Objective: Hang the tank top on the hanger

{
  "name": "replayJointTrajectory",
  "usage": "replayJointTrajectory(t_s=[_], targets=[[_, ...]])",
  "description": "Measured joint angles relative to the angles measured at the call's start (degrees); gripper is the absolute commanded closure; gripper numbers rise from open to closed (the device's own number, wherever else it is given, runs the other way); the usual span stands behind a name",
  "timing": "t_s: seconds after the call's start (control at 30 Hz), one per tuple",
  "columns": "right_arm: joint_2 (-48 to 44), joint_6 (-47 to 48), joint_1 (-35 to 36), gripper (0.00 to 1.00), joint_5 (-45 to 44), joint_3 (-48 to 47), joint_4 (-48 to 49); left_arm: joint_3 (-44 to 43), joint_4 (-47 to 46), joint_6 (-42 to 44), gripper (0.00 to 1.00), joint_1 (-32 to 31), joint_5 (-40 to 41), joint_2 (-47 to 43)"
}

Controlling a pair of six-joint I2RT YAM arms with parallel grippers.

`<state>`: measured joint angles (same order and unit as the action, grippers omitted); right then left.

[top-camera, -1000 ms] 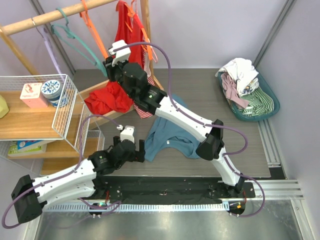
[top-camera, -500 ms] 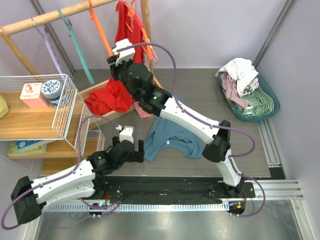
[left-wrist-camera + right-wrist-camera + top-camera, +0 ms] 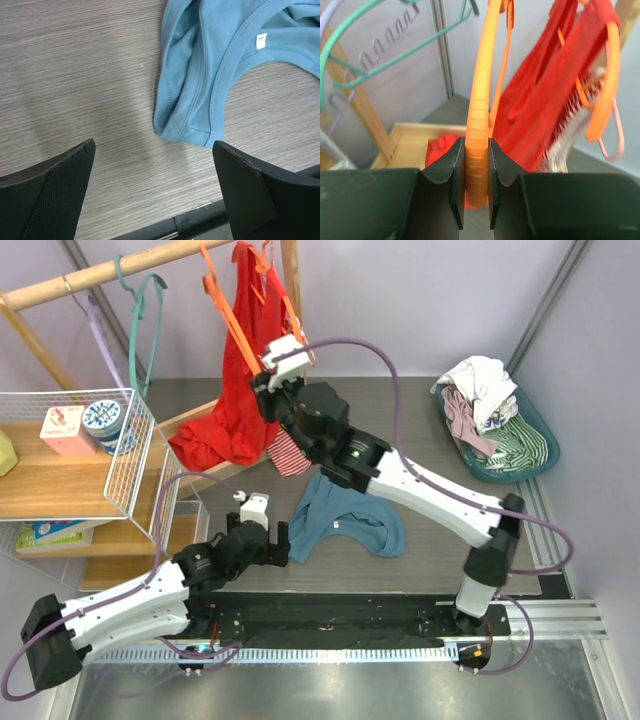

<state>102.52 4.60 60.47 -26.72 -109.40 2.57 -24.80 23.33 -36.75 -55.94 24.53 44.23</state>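
The teal-blue tank top [image 3: 345, 520] lies crumpled on the table in front of the arms, and one strap loop [image 3: 187, 131] shows in the left wrist view. My left gripper [image 3: 281, 541] [image 3: 154, 150] hovers open just short of that strap, with nothing between its fingers. The orange hanger [image 3: 228, 318] [image 3: 482, 100] slants down from the wooden rail. My right gripper [image 3: 263, 380] [image 3: 476, 170] is shut on its lower bar, both pads pressed against the plastic. The hanger's hook end is out of the right wrist view.
A long red garment [image 3: 240, 390] and a striped garment [image 3: 288, 453] hang right beside the held hanger. A teal-green hanger [image 3: 150, 310] and a lilac one [image 3: 98, 330] hang on the rail [image 3: 90, 275]. A wire basket [image 3: 130, 475] stands left, a laundry tub [image 3: 535, 455] right.
My right arm has swung to the right, carrying the orange hanger's lower end with it. The teal-green hanger has swung on the rail. The left arm has stayed still.
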Motion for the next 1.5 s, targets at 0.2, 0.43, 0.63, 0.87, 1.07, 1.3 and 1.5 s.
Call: replayJointTrajectory(t_s=[0.2,0.43,0.63,0.87,1.07,1.3,1.5], targets=[[-17.6,-1.4,2.6,0.99,-0.5,20.2,-1.0,0.1,-2.2,1.7,0.07,0.0,-1.7,1.5],[-36.8,-5.6,7.7,0.99,-1.5,36.4,-7.8,0.2,-5.9,3.0,0.16,0.0,-3.3,6.9],[-49.0,-13.7,9.3,0.99,-5.6,49.0,-17.0,0.1,-10.6,3.2,0.25,0.0,-3.1,13.7],[-56.6,-22.8,9.2,0.99,-8.8,56.3,-28.9,-2.9,-15.4,4.5,0.37,0.0,-3.8,22.2],[-62.5,-27.8,9.2,0.99,-9.9,57.8,-33.5,-5.7,-18.6,5.8,0.5,0.0,-4.4,27.1],[-63.6,-30.5,9.2,0.99,-11.1,58.2,-37.3,-6.3,-21.3,6.4,0.55,0.0,-6.3,32.4],[-63.5,-31.6,9.2,0.99,-11.1,58.2,-38.9,-6.7,-22.6,6.8,0.85,0.0,-7.0,34.9]])
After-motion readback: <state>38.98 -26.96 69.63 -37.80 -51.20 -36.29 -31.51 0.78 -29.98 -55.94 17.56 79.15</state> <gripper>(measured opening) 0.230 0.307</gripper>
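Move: The left hand goes for the tank top's near-left strap end, about 4 cm ahead, 8 cm to its right and 7 cm below; the tank top's body lies some 12 cm ahead and 19 cm right. From the right hand, already gripping the orange hanger, that body is about 4 cm back, 15 cm right and 45 cm below. A red top hangs roughly 16 cm ahead and 5 cm left, a striped shirt 9 cm ahead, 3 cm right, far below. With the orange hanger still pinched, the right hand swings it away from the rail towards the tank top, sweeping right, down and back about 35 cm in all, tipping some 30 degrees downward and easing to a near stop. The left hand moves right, sinks and reaches slightly forward, its fingers closing from wide to about a third open around the tank top's strap end. ##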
